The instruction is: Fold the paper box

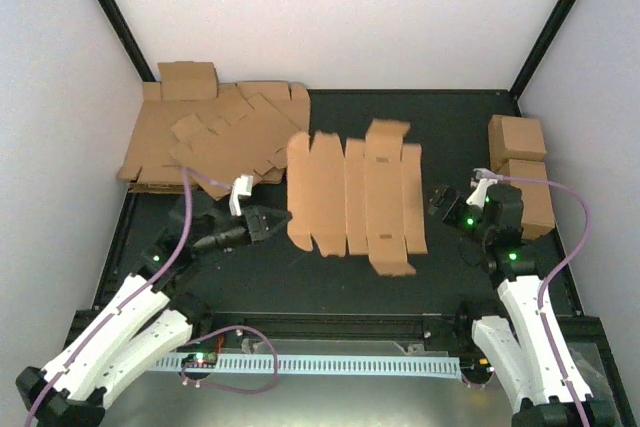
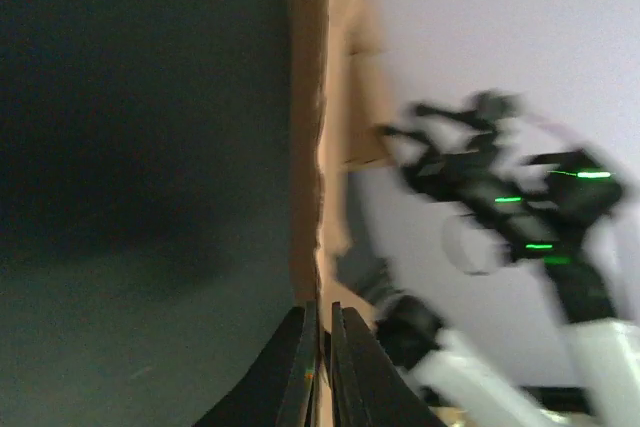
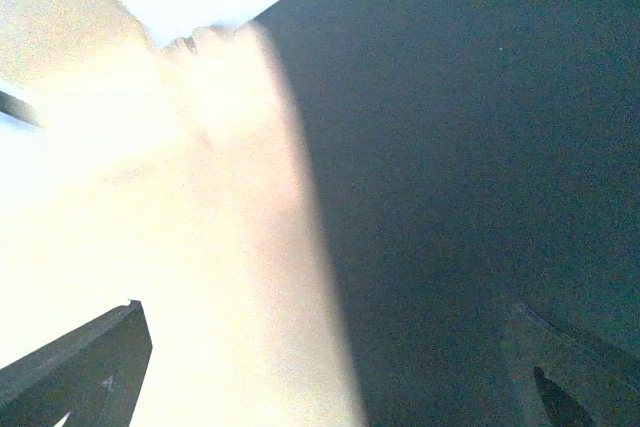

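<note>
The paper box (image 1: pixel 355 197) is a flat brown die-cut sheet with flaps and tabs, held up above the middle of the black table. My left gripper (image 1: pixel 283 222) pinches its left edge. In the left wrist view the sheet (image 2: pixel 310 147) runs edge-on into my left gripper (image 2: pixel 320 312), and the jaws stand almost together on it. My right gripper (image 1: pixel 440 202) is open just off the sheet's right edge. In the right wrist view its fingers (image 3: pixel 100 357) are spread wide, and the washed-out cardboard (image 3: pixel 200 247) reaches between them from the left.
A heap of overlapping cardboard sheets (image 1: pixel 210 137) fills the back left corner. Two brown cuboids (image 1: pixel 517 137) (image 1: pixel 530 197) stand at the right edge behind my right arm. A slotted rail (image 1: pixel 330 362) runs along the front.
</note>
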You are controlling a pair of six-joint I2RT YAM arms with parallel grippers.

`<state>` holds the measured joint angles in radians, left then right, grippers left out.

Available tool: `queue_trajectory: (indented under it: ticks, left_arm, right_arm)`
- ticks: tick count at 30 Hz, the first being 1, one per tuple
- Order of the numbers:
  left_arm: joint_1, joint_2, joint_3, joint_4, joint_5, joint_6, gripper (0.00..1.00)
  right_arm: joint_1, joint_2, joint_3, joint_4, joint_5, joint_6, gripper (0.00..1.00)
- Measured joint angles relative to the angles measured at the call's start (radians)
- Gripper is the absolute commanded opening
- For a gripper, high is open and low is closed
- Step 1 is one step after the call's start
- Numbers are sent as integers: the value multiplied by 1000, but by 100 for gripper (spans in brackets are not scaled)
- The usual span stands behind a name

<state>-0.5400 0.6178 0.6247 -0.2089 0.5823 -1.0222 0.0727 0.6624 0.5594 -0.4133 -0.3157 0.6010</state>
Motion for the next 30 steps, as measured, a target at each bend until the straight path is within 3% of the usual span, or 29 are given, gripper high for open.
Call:
queue_trajectory:
  ticks: [3,4,6,7,9,14,19,24,30]
  left_arm:
    - [0,43,-35,-192,-92,104,29]
    - [0,76,-36,-262,-127,149,42]
    - [0,133,-36,-338,-171,217,78]
    - [0,161,-36,-369,-195,243,87]
    - [0,190,-42,-401,-230,283,94]
    - [0,193,-76,-381,-265,330,99]
    - [-2,227,-148,-243,-210,326,99]
    - [-45,360,-190,-97,-158,291,99]
    - [-84,526,-174,8,-146,285,98]
  right_arm:
    - [0,10,-1,-20,2,-13,100]
    - [0,20,-3,-26,1,-18,100]
    - [0,36,-13,-29,-4,-25,100]
    - [0,46,-18,-32,-8,-28,100]
    - [0,79,-26,-39,-24,-42,100]
    - [0,156,-29,-66,-21,-65,100]
    - [0,167,-29,-128,100,-33,99]
    - [0,168,-37,-151,185,21,100]
    - [0,220,-128,-113,165,57,100]
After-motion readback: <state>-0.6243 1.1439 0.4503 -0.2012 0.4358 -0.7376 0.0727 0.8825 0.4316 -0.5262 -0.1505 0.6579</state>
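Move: The cardboard blank is already in the air, its left edge between the left fingers. Its middle is roughly 15 cm right of the left hand, 4 cm ahead and 3 cm lower; from the open right hand it is about 17 cm left, 1 cm ahead and near level. The cardboard stack lies some 20 cm left of the left hand, 26 cm ahead and 24 cm below. The nearer finished box stands about 21 cm right of the right hand, 2 cm ahead and 12 cm below. The blank is carried down fast towards the table and let go as the left hand sinks some 22 cm in all, its shut fingers opening wide and tipping about 30 degrees further down; that hand drifts left, then back right beside the blank's left edge. The right hand, still open, sinks about 13 cm, easing back and to the right, fingers tipping down, to come close over the right edge. ##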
